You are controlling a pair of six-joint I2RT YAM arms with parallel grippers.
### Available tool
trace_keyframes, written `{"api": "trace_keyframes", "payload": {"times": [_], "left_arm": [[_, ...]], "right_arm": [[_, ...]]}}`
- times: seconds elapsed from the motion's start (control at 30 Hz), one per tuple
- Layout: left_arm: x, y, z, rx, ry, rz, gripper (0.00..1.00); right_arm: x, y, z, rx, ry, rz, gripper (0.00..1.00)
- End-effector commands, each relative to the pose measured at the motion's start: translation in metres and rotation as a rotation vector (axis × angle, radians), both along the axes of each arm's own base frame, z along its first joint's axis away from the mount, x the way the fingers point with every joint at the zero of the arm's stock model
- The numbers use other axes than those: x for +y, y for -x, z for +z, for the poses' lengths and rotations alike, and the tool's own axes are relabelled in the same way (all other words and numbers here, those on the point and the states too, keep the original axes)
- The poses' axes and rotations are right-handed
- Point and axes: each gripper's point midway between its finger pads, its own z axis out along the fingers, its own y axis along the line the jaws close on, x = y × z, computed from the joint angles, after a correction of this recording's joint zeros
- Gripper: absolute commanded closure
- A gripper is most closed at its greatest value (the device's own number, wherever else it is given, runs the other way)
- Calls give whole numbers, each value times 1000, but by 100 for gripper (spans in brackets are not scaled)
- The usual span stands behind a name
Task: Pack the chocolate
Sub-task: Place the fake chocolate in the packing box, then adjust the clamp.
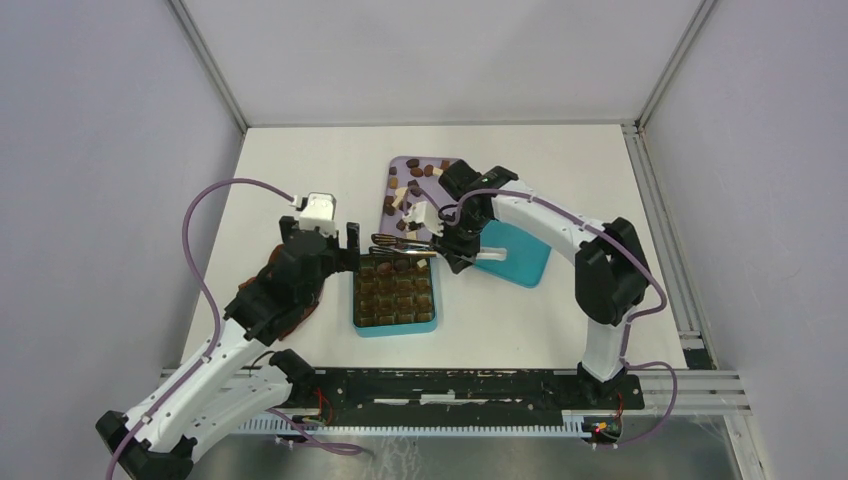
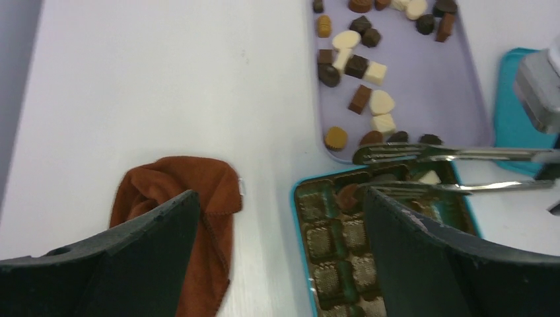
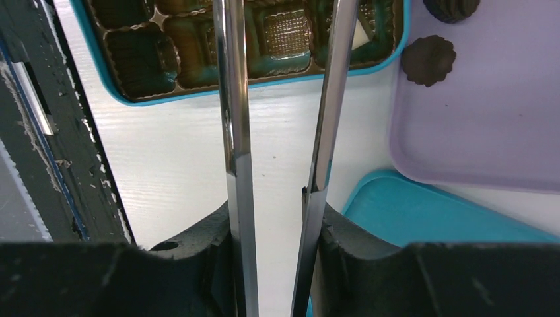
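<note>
Several loose pieces of chocolate (image 1: 415,180) in dark brown, mid brown and cream lie on a lilac tray (image 2: 429,86). Below it stands the teal box (image 1: 395,325) with a brown gridded insert. My right gripper (image 3: 274,228) is shut on metal tongs (image 3: 234,99), whose two arms stand apart and reach over the box's far row (image 2: 422,153). A brown piece (image 2: 347,196) sits in a cell beside the nearer tong tip, and a cream piece (image 2: 429,177) sits in a cell further right. My left gripper (image 2: 280,198) hangs open over the box's left edge with nothing in it.
A reddish-brown cloth (image 2: 178,191) lies crumpled left of the box, under my left arm. The teal lid (image 1: 515,255) lies right of the box, below the tray. A dark round piece (image 3: 429,61) sits at the tray's near corner.
</note>
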Motion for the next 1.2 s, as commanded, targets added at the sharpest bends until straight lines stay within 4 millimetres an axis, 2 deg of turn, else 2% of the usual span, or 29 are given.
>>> {"api": "trace_keyframes", "payload": {"times": [0.0, 0.17, 0.27, 0.37, 0.43, 0.53, 0.7, 0.8, 0.93, 1.03, 1.17], "left_arm": [[-31, 4, 61, -88, 254, -103, 2], [-80, 27, 124, -161, 707, -298, 2], [-104, 38, 138, -135, 930, -390, 3], [-129, 41, 139, -65, 1140, -459, 3], [-142, 35, 134, 8, 1240, -448, 3], [-157, 17, 120, 112, 1292, -362, 3], [-180, -7, 101, 151, 1230, -181, 0], [-191, -20, 78, 209, 1174, -57, 0], [-207, -29, 74, 205, 1149, -37, 0], [-211, -36, 75, 183, 1158, -22, 0], [-206, -51, 67, 150, 1170, 81, 3]], "right_arm": [[-5, -2, 43, -50, -131, -16, 61], [-21, -15, 72, -59, -267, -94, 61], [-28, -19, 91, -52, -383, -139, 61], [-30, -22, 105, -60, -477, -183, 61], [-28, -21, 111, -55, -520, -205, 61], [-26, -22, 117, -57, -562, -238, 61], [-21, -21, 120, -27, -596, -254, 61], [-20, -21, 119, -18, -597, -258, 61], [-20, -20, 115, -8, -593, -263, 61], [-20, -20, 114, -6, -592, -263, 61], [-21, -19, 115, -11, -594, -264, 61]]}}
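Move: The heads of the two spatulas hang just over the packing box's far edge, roughly 12 cm right of the empty left hand, 2 cm ahead and 15 cm below. From the right hand, which already holds the handles, they lie some 16 cm left, 2 cm ahead and 3 cm lower. The box's middle is about 14 cm left of the right hand and 4 cm back, 7 cm lower; the lilac tray's middle is 15 cm ahead and 8 cm left, 9 cm down. The spatulas, still gripped by their handles, come up some 10 cm off the packing box as the right hand lifts and tilts, its left side rising about 30 degrees with a slight clockwise turn. Meanwhile the open left hand arcs about 21 cm right towards their heads, climbing 12 cm before sinking about 7, and rolls some 60 degrees, left side down; it ends close to them without closing. ##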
